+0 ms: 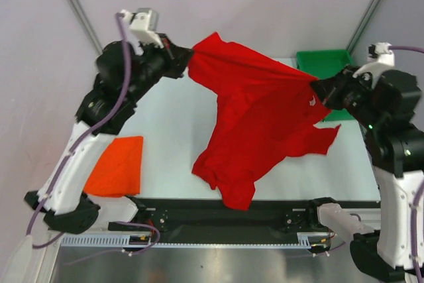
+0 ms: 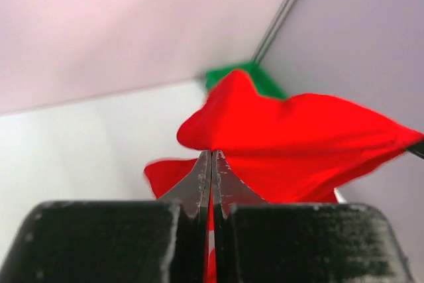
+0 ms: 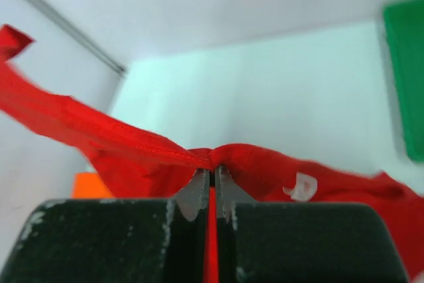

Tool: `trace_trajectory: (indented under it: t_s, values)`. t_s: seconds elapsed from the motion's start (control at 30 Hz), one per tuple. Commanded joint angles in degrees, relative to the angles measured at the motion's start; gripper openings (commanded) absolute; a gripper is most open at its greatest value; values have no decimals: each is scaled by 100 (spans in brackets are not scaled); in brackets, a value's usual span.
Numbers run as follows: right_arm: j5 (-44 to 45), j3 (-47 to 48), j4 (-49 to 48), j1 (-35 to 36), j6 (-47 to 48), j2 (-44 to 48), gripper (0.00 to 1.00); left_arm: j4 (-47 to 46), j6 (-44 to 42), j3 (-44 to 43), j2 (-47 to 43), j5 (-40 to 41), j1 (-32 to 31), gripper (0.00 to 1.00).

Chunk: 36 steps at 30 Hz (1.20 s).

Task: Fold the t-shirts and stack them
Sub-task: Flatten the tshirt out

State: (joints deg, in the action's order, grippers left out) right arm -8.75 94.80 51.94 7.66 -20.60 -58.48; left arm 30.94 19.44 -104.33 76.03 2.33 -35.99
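Note:
The red t-shirt [image 1: 258, 111] hangs stretched in the air between both arms, its lower part drooping toward the near edge of the table. My left gripper [image 1: 186, 56] is shut on its upper left edge; in the left wrist view red cloth [image 2: 298, 137] is pinched between the closed fingertips at the left gripper [image 2: 212, 157]. My right gripper [image 1: 317, 87] is shut on the shirt's right edge, the hem [image 3: 132, 140] bunched at the right gripper [image 3: 213, 170]. The orange t-shirt [image 1: 118, 167] lies folded as a rectangle at the table's near left.
A green plastic tray [image 1: 324, 64] stands at the far right of the white table [image 1: 169, 130], just behind the right gripper. A black rail [image 1: 218, 213] runs along the near edge. Walls close in behind and at both sides.

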Motion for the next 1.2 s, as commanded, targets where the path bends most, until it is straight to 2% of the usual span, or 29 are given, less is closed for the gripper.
trace_trajectory:
  t_s: [0.0, 0.1, 0.2, 0.3, 0.33, 0.4, 0.47, 0.6, 0.67, 0.73, 0.77, 0.8, 0.83, 0.87, 0.9, 0.93, 0.97, 1.03, 1.1, 1.17]
  values:
    - [-520, 503, -52, 42, -119, 118, 0, -35, -45, 334, -595, 697, -31, 0]
    - [-1294, 662, -254, 77, -478, -110, 0, -53, -273, 431, -931, 1452, -22, 0]
    - [-1191, 130, -841, 218, -952, -418, 0, -97, -650, 537, -1082, 2104, 48, 0]
    - [-1199, -496, -2525, 315, -1331, -909, 0, -324, -862, 747, -862, 2167, 425, 0]
    - [-1190, -550, -2853, 350, -1515, -1111, 0, -438, -898, 809, -731, 2097, 704, 0]
    - [-998, -316, -3355, 507, -1517, -2188, 0, -946, -1046, 1010, -110, 2018, 1030, 0]
    - [-857, 45, -3524, 578, -1334, -2455, 0, -1352, -1275, 1021, 94, 1956, 1190, 0]
    - [-329, 1117, -3384, 491, -1052, -4131, 0, -2151, -1750, 180, 1831, 1789, 1594, 1]
    - [-232, 1739, -3340, 299, -999, -4687, 0, -2267, -1594, -278, 2519, 1631, 1875, 0]
    - [30, 2206, -3095, 192, -859, -5478, 0, -2172, -1488, -1191, 3495, 1517, 1999, 0]
    - [66, 2975, -2911, 61, -754, -5768, 0, -2119, -1461, -1551, 3793, 1508, 2008, 0]
    - [75, 3435, -2370, 8, -587, -6076, 0, -1822, -1461, -2338, 4136, 1525, 2017, 0]
    - [41, 4031, -2034, -54, -516, -6766, 0, -1619, -1461, -2772, 4653, 1577, 2017, 0]
    - [32, 4942, -1700, -106, -472, -7043, 1, -1408, -1435, -3185, 4910, 1560, 2017, 24]
    - [75, 5334, -1174, -177, -436, -7333, 13, -1137, -1400, -3642, 5052, 1517, 2017, 45]
    - [58, 5521, -969, -221, -471, -7571, 25, -1151, -1338, -3516, 4905, 1377, 2017, 62]
    - [14, 5566, -828, -247, -523, -7573, 36, -1204, -1207, -3254, 4739, 1280, 2008, 65]
    - [14, 4875, -747, -274, -559, -7163, 51, -1170, -1101, -2436, 4248, 1209, 1930, 69]
    - [119, 3780, -826, -213, -463, -6784, 58, -986, -1048, -1605, 3913, 1034, 1763, 70]
    - [268, 3170, -713, -169, -331, -6249, 59, -862, -943, -682, 3359, 728, 1604, 69]
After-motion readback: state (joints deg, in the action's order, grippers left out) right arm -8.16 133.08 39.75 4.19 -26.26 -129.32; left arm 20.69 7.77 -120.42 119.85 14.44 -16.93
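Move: Both hands hold the red t-shirt's upper corners high, its lower end hanging towards the near table edge. The far part of the table, where it is to go, lies about 27 cm ahead, 4 cm to the right and 47 cm below the left hand; from the right hand, 28 cm straight ahead, 41 cm below. The green bin stands about 22 cm to the right of the right hand, 26 cm ahead and 38 cm below. Both hands draw back, swing the held t-shirt some 35 cm forward and down, then open, letting go. ##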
